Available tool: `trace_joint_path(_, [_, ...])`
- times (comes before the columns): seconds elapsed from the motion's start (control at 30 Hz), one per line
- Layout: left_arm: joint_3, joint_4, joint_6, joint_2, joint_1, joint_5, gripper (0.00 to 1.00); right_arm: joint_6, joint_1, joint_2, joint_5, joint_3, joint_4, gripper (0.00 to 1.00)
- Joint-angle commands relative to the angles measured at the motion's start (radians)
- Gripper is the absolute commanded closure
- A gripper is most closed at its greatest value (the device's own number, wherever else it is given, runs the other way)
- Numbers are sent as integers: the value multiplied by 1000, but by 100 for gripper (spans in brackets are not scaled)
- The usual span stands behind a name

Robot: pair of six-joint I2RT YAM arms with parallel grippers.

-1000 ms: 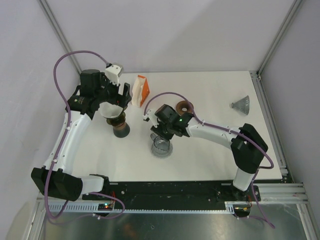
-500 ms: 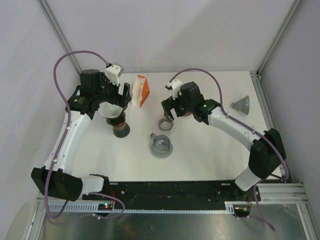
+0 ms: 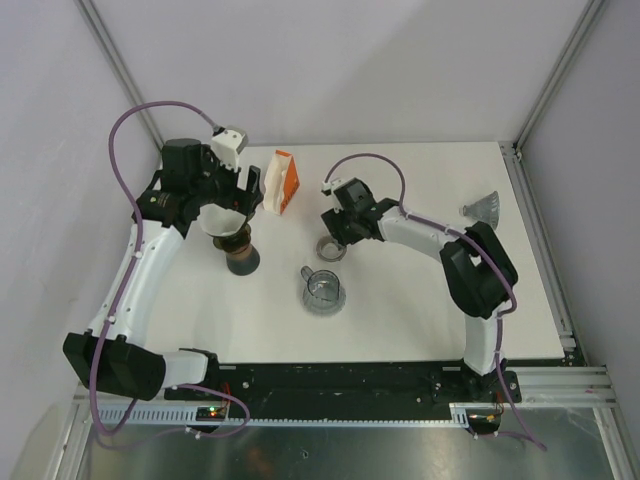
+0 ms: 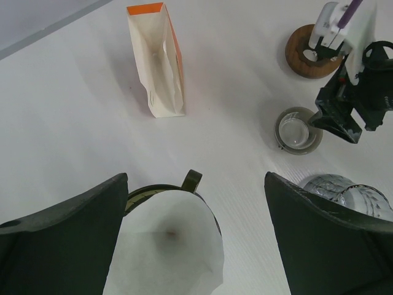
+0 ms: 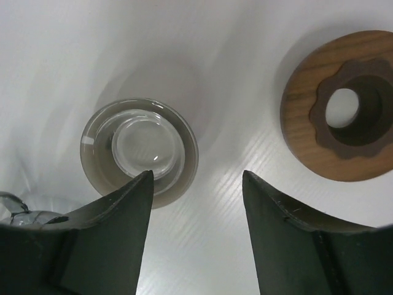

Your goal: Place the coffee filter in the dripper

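Note:
The white coffee filter (image 4: 169,246) sits opened inside the dark dripper (image 4: 194,180), whose rim and handle show behind it. My left gripper (image 4: 196,239) hangs just above it, open, one finger on each side of the filter and neither touching it. From above, the filter (image 3: 221,217) shows under the left gripper (image 3: 228,200), with the dripper's brown body (image 3: 241,260) below it. My right gripper (image 3: 338,226) is open over the right edge of a grey lid (image 5: 147,150), nothing between its fingers (image 5: 107,239).
An orange-and-white filter bag (image 3: 283,182) stands behind the dripper. A glass carafe (image 3: 323,290) sits mid-table, the grey lid (image 3: 331,248) just behind it. A wooden ring (image 5: 344,117) lies right of the right gripper. A grey ribbed cone (image 3: 482,207) lies at the far right.
My right gripper left the glass carafe, swung back and now hovers over the right edge of the grey lid, its arm folded in. The left arm and the filter have not moved.

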Motion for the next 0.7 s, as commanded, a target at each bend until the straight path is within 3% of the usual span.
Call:
trace_joint_path(0.0, [1,29,27,0,-3,-13,3,16,11,56,-9,75,-11,38])
trace_joint_path(0.43, [0,29,30,-5,-4,-20,3,2,24,153,-23,129,-76,62])
trace_joint_path(0.6, [3,29,30,-9,-3,-20,3,-4,25,161,-32,129,-87,91])
trace_joint_path(0.67, [3,29,30,-11,-3,-22,3,-11,23,144,-30,129,-92,98])
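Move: The small glass cup's middle lies about 4 cm to the left of my right hand, level with it fore and aft, and some 5 cm below. The wooden ring stands about 9 cm ahead and 4 cm to my right. The glass mug is some 11 cm back and 5 cm to the left. From my left hand the cup is roughly 15 cm to the right, 2 cm ahead and 26 cm lower. I sink my right hand about 4 cm to the glass cup's rim, edging nearly 2 cm left, with the fingers tipping slightly steeper. I close them from about two-thirds open to almost shut, pinching the cup's right-hand wall, one finger inside and one outside; at the very end the hand eases up a touch. ##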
